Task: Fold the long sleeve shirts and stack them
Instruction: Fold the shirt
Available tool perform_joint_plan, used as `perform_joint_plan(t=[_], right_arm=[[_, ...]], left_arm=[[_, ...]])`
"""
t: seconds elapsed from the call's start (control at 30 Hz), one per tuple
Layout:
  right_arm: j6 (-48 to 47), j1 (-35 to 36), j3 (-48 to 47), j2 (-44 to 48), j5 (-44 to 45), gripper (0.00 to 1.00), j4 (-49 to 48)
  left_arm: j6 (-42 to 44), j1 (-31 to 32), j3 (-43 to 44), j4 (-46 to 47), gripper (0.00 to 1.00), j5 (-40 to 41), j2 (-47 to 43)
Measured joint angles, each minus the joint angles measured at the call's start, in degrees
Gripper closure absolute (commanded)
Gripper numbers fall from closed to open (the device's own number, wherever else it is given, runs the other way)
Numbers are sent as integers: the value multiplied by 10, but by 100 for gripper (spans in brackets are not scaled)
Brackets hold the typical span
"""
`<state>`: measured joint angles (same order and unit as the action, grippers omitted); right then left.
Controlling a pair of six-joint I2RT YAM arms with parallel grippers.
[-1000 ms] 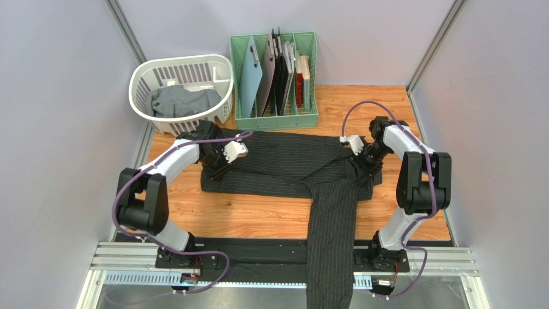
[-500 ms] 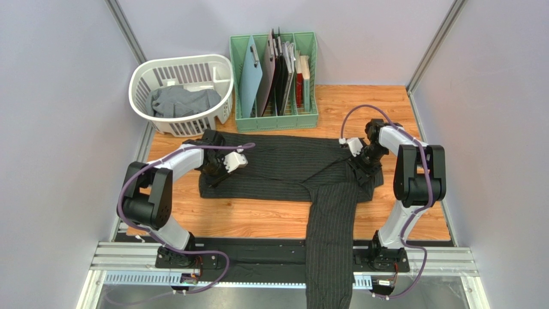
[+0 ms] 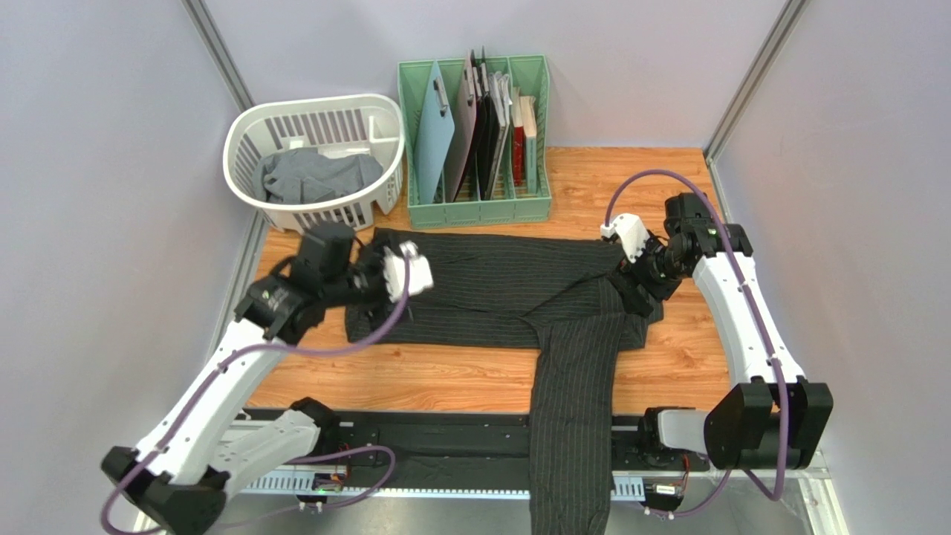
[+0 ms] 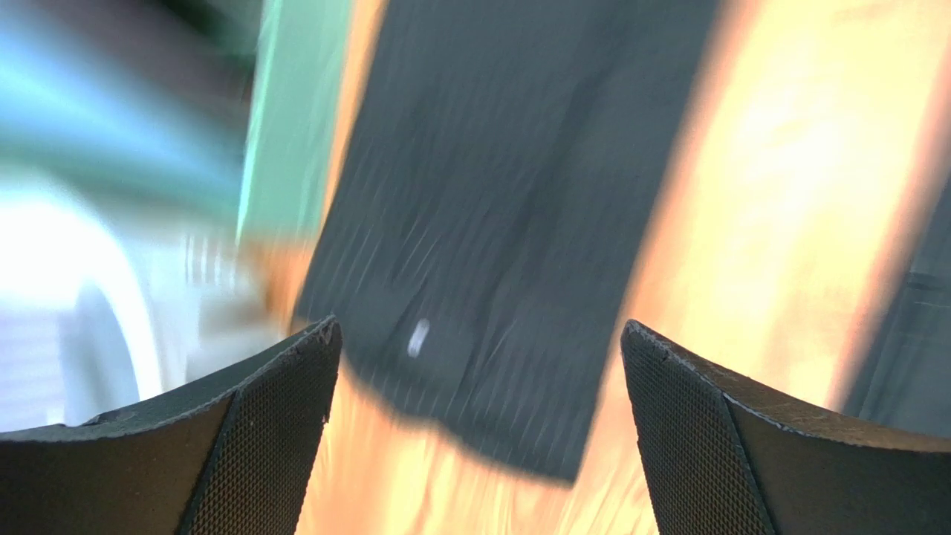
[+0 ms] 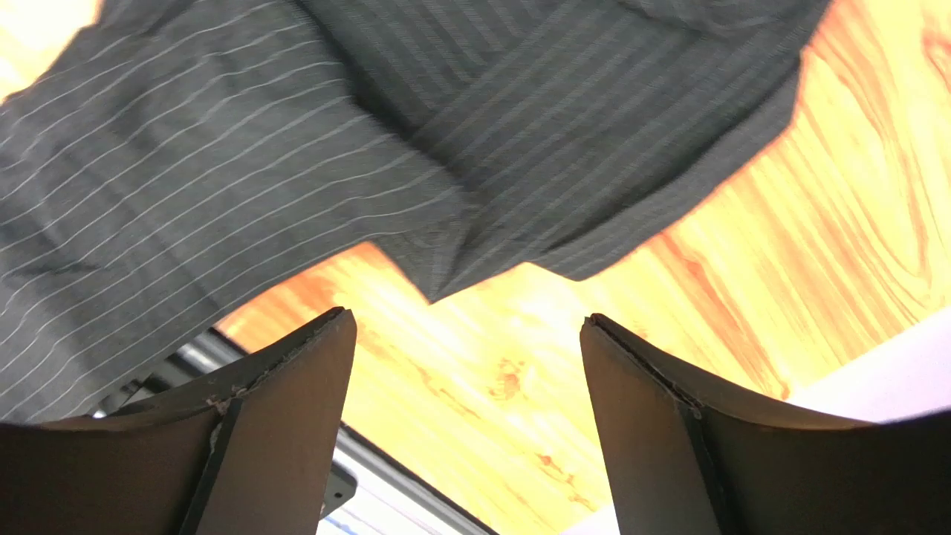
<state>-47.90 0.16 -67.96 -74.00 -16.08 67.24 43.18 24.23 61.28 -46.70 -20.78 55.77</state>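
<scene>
A black pinstriped long sleeve shirt (image 3: 491, 284) lies as a folded band across the wooden table, one sleeve (image 3: 572, 435) hanging over the near edge. Its blurred end with a pale button (image 4: 419, 334) fills the left wrist view; its right end (image 5: 335, 145) lies above bare wood in the right wrist view. A plain grey shirt (image 3: 318, 173) sits bunched in the basket. My left gripper (image 3: 359, 292) (image 4: 480, 329) hovers open over the shirt's left end, holding nothing. My right gripper (image 3: 639, 292) (image 5: 466, 318) is open over the right end, holding nothing either.
A white laundry basket (image 3: 248, 132) stands at the back left. Beside it a green rack (image 3: 474, 210) holds upright boards and folders. Grey walls close in both sides, and a metal rail (image 3: 469, 446) runs along the near edge.
Both grippers opened and let go of the pinstriped shirt, then lifted off it. The left arm swung up and back, the right arm rose; the shirt stayed flat.
</scene>
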Motion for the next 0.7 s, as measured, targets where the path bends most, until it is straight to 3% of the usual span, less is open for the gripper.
perform_joint_plan(t=[0.13,0.3,0.53,0.7], right_arm=[[9,16,7,-17,-19,21,10],[45,16,18,-57,-39,21,-4],[80,17,29,-57,-49,21,-14],[87,17,29,-68,-49,21,-16]], left_arm=[[-18,222,-17,-12,1,1,-33],[-71,294,-22,-32,1,-72,59],[-86,558,-8,61,1,-6,236],[-83,612,22,149,1,31,353]])
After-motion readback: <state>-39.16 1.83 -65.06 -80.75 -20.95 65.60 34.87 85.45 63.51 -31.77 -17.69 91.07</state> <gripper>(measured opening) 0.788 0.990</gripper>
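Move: The long sleeve trailing off the table's near edge lies about 27 cm back and 34 cm right of my left hand, some 22 cm below it. The folded shirt body's middle is about 19 cm to that hand's right and 2 cm ahead, the cuff button about 3 cm straight ahead, both equally low. My right hand has the sleeve's root about 6 cm to its left, 2 cm back and 14 cm down, with the trailing sleeve about 27 cm back and 16 cm left. I swing my open, empty left hand away from the shirt's left end, back and to the right towards the trailing sleeve, over 30 cm across; after a level start it sinks about 14 cm, the wrist turning some 50 degrees clockwise. My right hand, still open, eases about 4 cm down and left towards the sleeve's root. Neither hand closes its fingers. ##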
